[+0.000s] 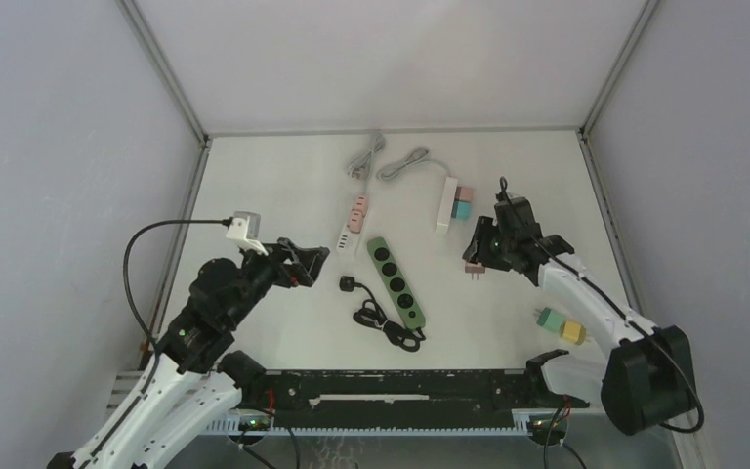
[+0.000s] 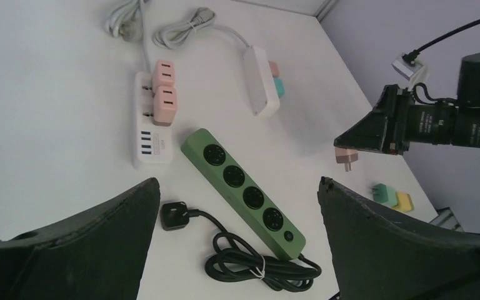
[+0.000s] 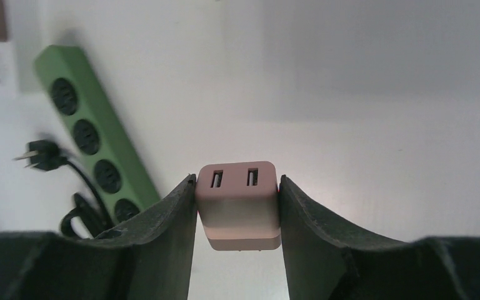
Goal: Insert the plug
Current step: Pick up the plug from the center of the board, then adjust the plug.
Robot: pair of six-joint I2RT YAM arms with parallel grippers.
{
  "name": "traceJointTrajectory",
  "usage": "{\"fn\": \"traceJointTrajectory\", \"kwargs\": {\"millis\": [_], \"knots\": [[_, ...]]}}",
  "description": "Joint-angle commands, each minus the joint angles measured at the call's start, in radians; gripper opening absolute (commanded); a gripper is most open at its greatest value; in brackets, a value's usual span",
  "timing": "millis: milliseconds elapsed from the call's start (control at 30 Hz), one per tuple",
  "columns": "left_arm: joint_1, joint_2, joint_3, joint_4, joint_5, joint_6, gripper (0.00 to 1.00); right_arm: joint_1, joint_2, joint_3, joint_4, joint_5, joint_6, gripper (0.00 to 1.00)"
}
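Note:
My right gripper (image 3: 237,181) is shut on a pink two-port plug (image 3: 239,206), one finger pressed on each side. In the top view this plug (image 1: 475,267) hangs with its prongs down, right of the green power strip (image 1: 395,281). The strip has several round sockets, and its black cord is coiled at its near end (image 1: 391,327). My left gripper (image 2: 238,181) stands wide open left of the green strip (image 2: 244,187) with nothing between its fingers. It is seen at the left in the top view (image 1: 312,262).
A white strip (image 1: 352,225) bearing two pink plugs lies behind the green one. A second white strip (image 1: 446,203) has pink and teal plugs beside it. Teal and yellow plugs (image 1: 560,325) lie near the right arm. The black plug (image 1: 349,283) rests left of the green strip.

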Motion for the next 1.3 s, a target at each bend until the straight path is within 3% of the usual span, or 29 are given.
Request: {"fn": "traceJointTrajectory", "kwargs": {"millis": [0, 200, 600, 867, 1267], "knots": [[-0.017, -0.005, -0.089, 0.156, 0.007, -0.147, 0.99, 0.052, -0.129, -0.021, 0.099, -0.043, 0.112, 0.40], [-0.117, 0.018, -0.170, 0.282, -0.108, -0.198, 0.99, 0.132, -0.233, -0.062, 0.187, -0.042, 0.225, 0.40], [-0.285, 0.135, -0.259, 0.530, -0.282, -0.249, 1.00, 0.351, -0.235, -0.081, 0.355, 0.077, 0.413, 0.40], [-0.336, 0.240, -0.284, 0.685, -0.277, -0.216, 0.99, 0.472, -0.211, -0.081, 0.460, 0.164, 0.551, 0.40], [-0.403, 0.415, -0.207, 0.800, -0.219, -0.020, 0.95, 0.512, -0.161, -0.080, 0.518, 0.190, 0.753, 0.40]]}}
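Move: Ahead of the open left hand by about 6 cm, 31 cm to its right and 17 cm lower, the pink plug is already pinched in the right hand. From the left hand the green power strip lies some 14 cm right, 6 cm ahead and 25 cm down; the black cord plug is 4 cm right, at the same reach and depth. From the right hand, the left gripper is 31 cm left, 6 cm back and 17 cm higher; the white box strip is 6 cm left, 18 cm ahead and 8 cm lower. Swinging left about 16 cm and climbing some 11 cm, drawing back only slightly, the right hand carries the firmly kept pink plug towards the left gripper and rolls some 35 degrees, its left side rising. The left hand comes to meet it, about 11 cm to its right and 6 cm down, fingers still spread wide; it has not closed on the plug. ##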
